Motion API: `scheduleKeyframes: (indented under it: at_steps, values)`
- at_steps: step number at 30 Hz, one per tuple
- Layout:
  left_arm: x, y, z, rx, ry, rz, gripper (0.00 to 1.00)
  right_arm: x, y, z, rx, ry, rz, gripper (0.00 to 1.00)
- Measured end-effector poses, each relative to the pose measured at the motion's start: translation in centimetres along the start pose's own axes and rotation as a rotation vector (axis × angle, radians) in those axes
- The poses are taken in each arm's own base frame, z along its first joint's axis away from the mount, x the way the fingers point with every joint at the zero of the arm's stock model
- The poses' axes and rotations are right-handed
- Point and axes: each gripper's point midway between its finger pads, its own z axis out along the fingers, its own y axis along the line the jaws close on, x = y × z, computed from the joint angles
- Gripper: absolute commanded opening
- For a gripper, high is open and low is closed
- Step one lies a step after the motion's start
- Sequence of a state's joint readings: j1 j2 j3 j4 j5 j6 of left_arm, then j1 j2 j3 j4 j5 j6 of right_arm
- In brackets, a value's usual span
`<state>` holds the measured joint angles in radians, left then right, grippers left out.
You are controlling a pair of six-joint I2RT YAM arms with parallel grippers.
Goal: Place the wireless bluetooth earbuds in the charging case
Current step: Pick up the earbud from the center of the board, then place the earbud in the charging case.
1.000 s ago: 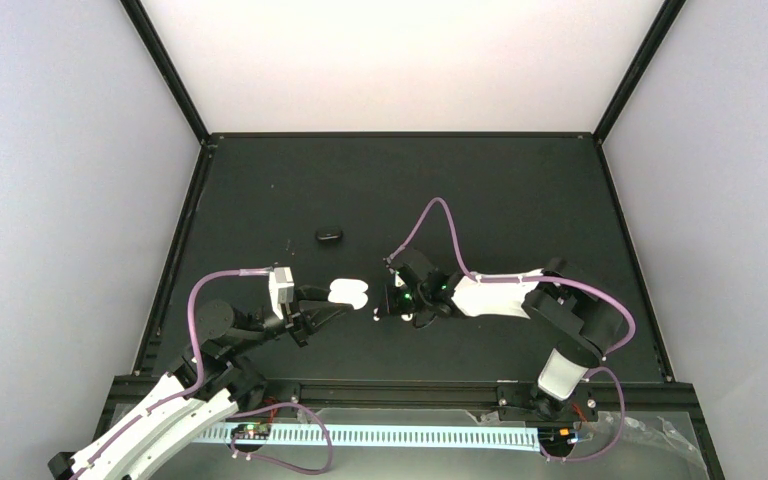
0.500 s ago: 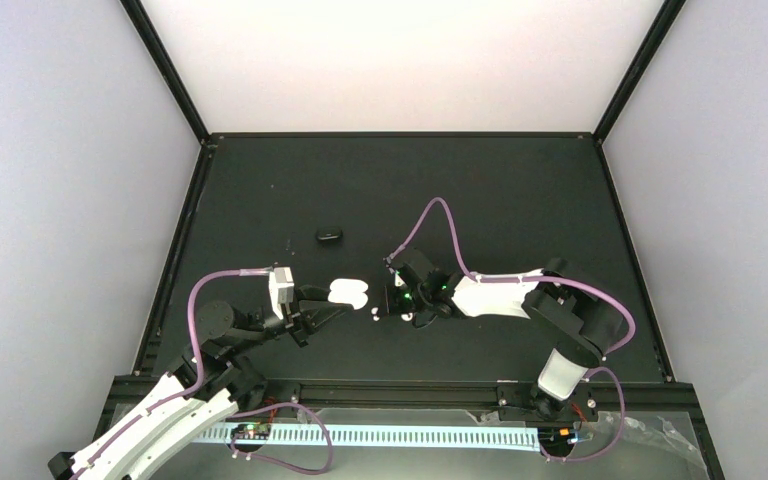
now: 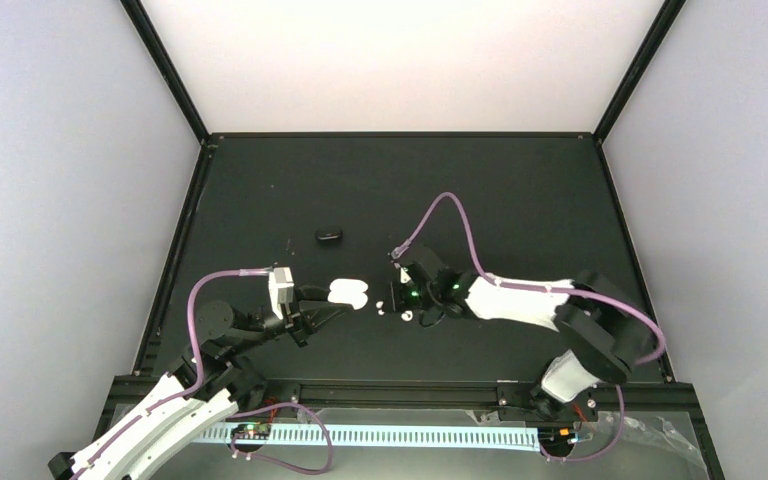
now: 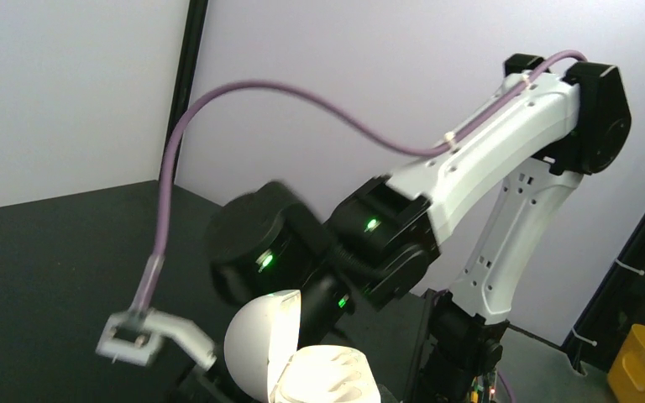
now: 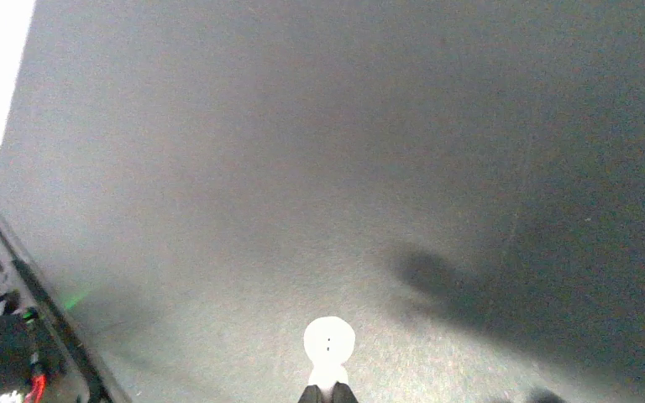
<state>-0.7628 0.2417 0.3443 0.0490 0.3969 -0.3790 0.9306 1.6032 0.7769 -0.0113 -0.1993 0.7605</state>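
The white charging case [image 3: 347,292] stands open, held off the black mat by my left gripper [image 3: 332,306], which is shut on it. In the left wrist view the case's lid [image 4: 256,344] is tipped back and its bright tray [image 4: 336,374] faces up. My right gripper [image 5: 325,393] is shut on the stem of a white earbud [image 5: 329,339], whose round head sticks out past the fingertips just above the mat. From above, the right gripper [image 3: 398,306] is a short way right of the case, with small white specks [image 3: 381,304] at its tip.
A small black oval object [image 3: 329,236] lies on the mat behind the case. The mat's raised black frame [image 3: 175,260] runs along the left side. The right arm [image 4: 470,168] fills the space just beyond the case in the left wrist view.
My right gripper has closed on the white earbud and drawn slightly to the right, its elbow swinging outward. The left arm and the case have stayed still.
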Motion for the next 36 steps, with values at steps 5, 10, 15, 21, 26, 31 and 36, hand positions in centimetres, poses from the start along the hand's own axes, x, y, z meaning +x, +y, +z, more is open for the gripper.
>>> scheduleKeyframes:
  at_steps: [5,10,15,21,26,31,36]
  values:
    - [0.0,0.0,0.0,0.001,0.0,0.002,0.02,-2.1,2.6,-6.1,-0.037,-0.119,-0.131,0.01]
    - [0.0,-0.4,0.1,0.025,0.002,0.006,0.02,-2.9,5.5,-13.4,-0.079,-0.185,-0.317,0.01]
    - [-0.4,-0.9,0.4,0.058,-0.01,0.016,0.01,-3.4,8.4,-21.0,-0.107,-0.255,-0.512,0.01]
    - [-0.6,-1.6,1.3,0.133,-0.03,0.024,0.01,-1.8,9.0,-26.0,-0.109,-0.274,-0.692,0.01]
    - [1.5,-2.0,3.1,0.218,0.059,-0.009,0.01,0.5,9.2,-27.0,-0.096,-0.21,-0.826,0.01]
    - [3.5,-2.8,4.1,0.284,0.144,-0.035,0.02,1.5,10.0,-27.6,-0.075,-0.16,-0.928,0.01]
    - [3.9,-3.7,4.1,0.323,0.155,-0.016,0.02,2.2,11.2,-27.8,-0.093,-0.122,-0.986,0.01]
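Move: The right hand, its fingertips already pinching one white earbud just above the board, is bound for the open white case in the left fingers: about 24 cm above it, 8 cm back and 4 cm to its left. The other earbud lies on the board 5 cm to the right of the pinched one and 2 cm nearer the base; the black case is 16 cm ahead and 10 cm left of the right hand. From the left hand, the pinched earbud is 9 cm ahead, 7 cm right and some 24 cm down. Keeping its pinch on the earbud, the right hand lifts it fast by about 26 cm to the height of the white case, drawing back towards the base and to the right on the way and then mainly back, while the wrist tips up some 40 degrees and swings counter-clockwise so the fingers come round to face the case. The left hand keeps hold of the open case and, late on, brings it about 6 cm to the right and slightly back, rising a little before dipping, and turns it some 20 degrees clockwise to meet the earbud. ##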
